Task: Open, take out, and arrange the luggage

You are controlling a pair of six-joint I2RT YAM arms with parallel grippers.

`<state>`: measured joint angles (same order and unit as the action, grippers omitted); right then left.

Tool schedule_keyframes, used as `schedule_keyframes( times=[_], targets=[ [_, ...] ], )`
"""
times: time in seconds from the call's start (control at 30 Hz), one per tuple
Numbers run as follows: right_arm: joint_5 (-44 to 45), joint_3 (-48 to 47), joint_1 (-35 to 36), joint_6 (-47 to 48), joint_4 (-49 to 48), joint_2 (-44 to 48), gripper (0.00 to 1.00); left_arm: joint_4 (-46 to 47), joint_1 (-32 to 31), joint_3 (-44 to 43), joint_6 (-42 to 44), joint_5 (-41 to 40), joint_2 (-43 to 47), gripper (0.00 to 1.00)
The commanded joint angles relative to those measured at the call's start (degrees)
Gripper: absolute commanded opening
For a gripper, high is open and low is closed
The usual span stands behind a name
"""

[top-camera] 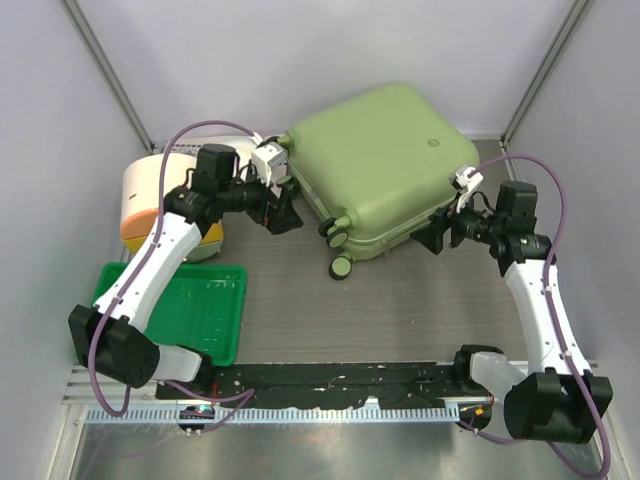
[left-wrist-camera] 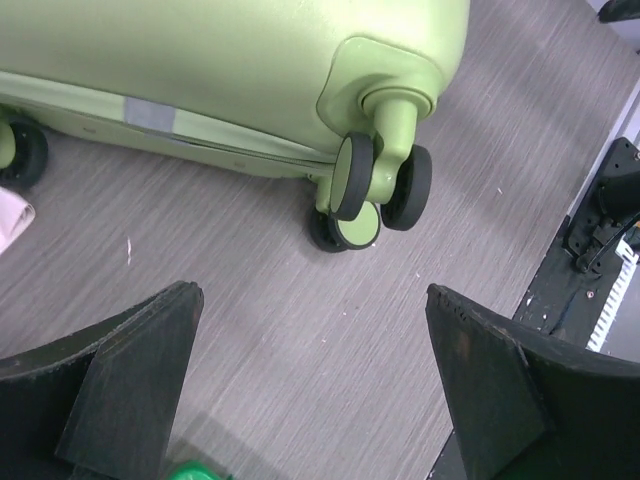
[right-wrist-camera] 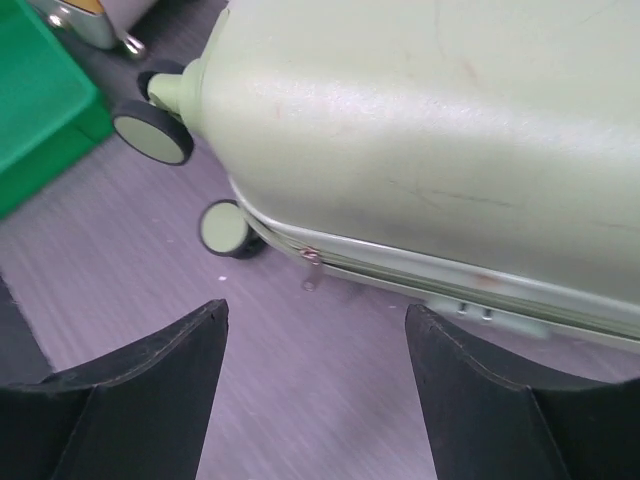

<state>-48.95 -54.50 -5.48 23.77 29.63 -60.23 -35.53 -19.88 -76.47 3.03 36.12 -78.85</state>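
Observation:
The luggage (top-camera: 385, 160), a pale green hard-shell suitcase, lies flat and closed at the back middle of the table, its wheels (top-camera: 340, 250) pointing to the left. My left gripper (top-camera: 283, 212) hovers open by its left side. In the left wrist view the gripper (left-wrist-camera: 312, 292) holds nothing, with the suitcase (left-wrist-camera: 250, 70) and its dark wheels (left-wrist-camera: 380, 185) ahead. My right gripper (top-camera: 438, 232) is open just off the near right side. The right wrist view shows that gripper (right-wrist-camera: 315, 308) empty, facing the shell (right-wrist-camera: 430, 130) and a small zipper pull (right-wrist-camera: 311, 260) on the seam.
A flat bright green tray (top-camera: 185, 300) sits at the front left. A cream-and-orange round container (top-camera: 145, 195) stands behind it, left of the suitcase. A black strip (top-camera: 340, 385) runs along the near table edge. Grey walls close in on the left, right and back.

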Motion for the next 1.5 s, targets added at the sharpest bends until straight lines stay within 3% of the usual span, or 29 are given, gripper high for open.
schedule_keyframes(
  times=[0.0,0.1,0.23,0.53,0.77,0.97,1.17,1.47],
  targets=[
    [-6.1,3.7,0.1,-15.9,-3.7,-4.1,0.76,5.5,-0.2,-0.3,-0.1,1.2,1.8,1.0],
    [-7.7,11.2,0.3,-26.7,-11.8,-5.7,0.73,5.9,-0.2,-0.5,-0.4,1.3,1.9,1.0],
    [-5.1,24.2,1.8,-37.5,-41.3,-1.2,0.73,5.8,-0.2,-0.2,-0.4,1.6,2.1,1.0],
    [-1.4,28.5,5.0,-36.1,-51.1,-9.3,0.74,4.8,-0.2,-0.3,-0.4,1.8,2.7,1.0],
    [-3.8,26.9,7.4,-34.1,-55.1,-16.5,0.71,4.4,-0.2,-1.8,-0.3,3.1,1.0,1.0],
    [-4.4,27.6,9.8,-39.0,-62.8,-19.3,0.68,4.6,-0.2,-2.0,-0.1,2.5,0.4,1.0],
    [-2.9,27.9,10.7,-42.2,-67.5,-21.8,0.54,4.7,-0.2,-1.8,0.0,3.1,-0.1,1.0],
    [-1.4,28.7,10.7,-41.3,-66.2,-19.7,0.15,1.4,-2.1,-2.6,2.9,3.1,-1.0,0.99]
  ],
)
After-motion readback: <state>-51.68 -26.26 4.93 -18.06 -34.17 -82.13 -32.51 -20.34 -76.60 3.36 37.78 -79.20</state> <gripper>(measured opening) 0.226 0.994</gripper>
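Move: My right hand hangs open in front of the suitcase's near side. The zipper pull lies about 9 cm to its left, 2 cm ahead and 12 cm below. The suitcase's middle is roughly 18 cm ahead, 11 cm left and 10 cm lower; the bottom wheel at its near left corner is some 25 cm left, 2 cm back and 18 cm down. From my left hand the pull is about 28 cm right, 2 cm back and 15 cm below. I drop my right hand about 12 cm, easing back a little to come down beside the suitcase, then reach forward again and work left along the zipper seam to the pull, some 8 cm in all. On the way down I roll the wrist some 30 degrees, clockwise seen from behind the hand, to match the seam, and at the end I close the fingertips around the pull. ##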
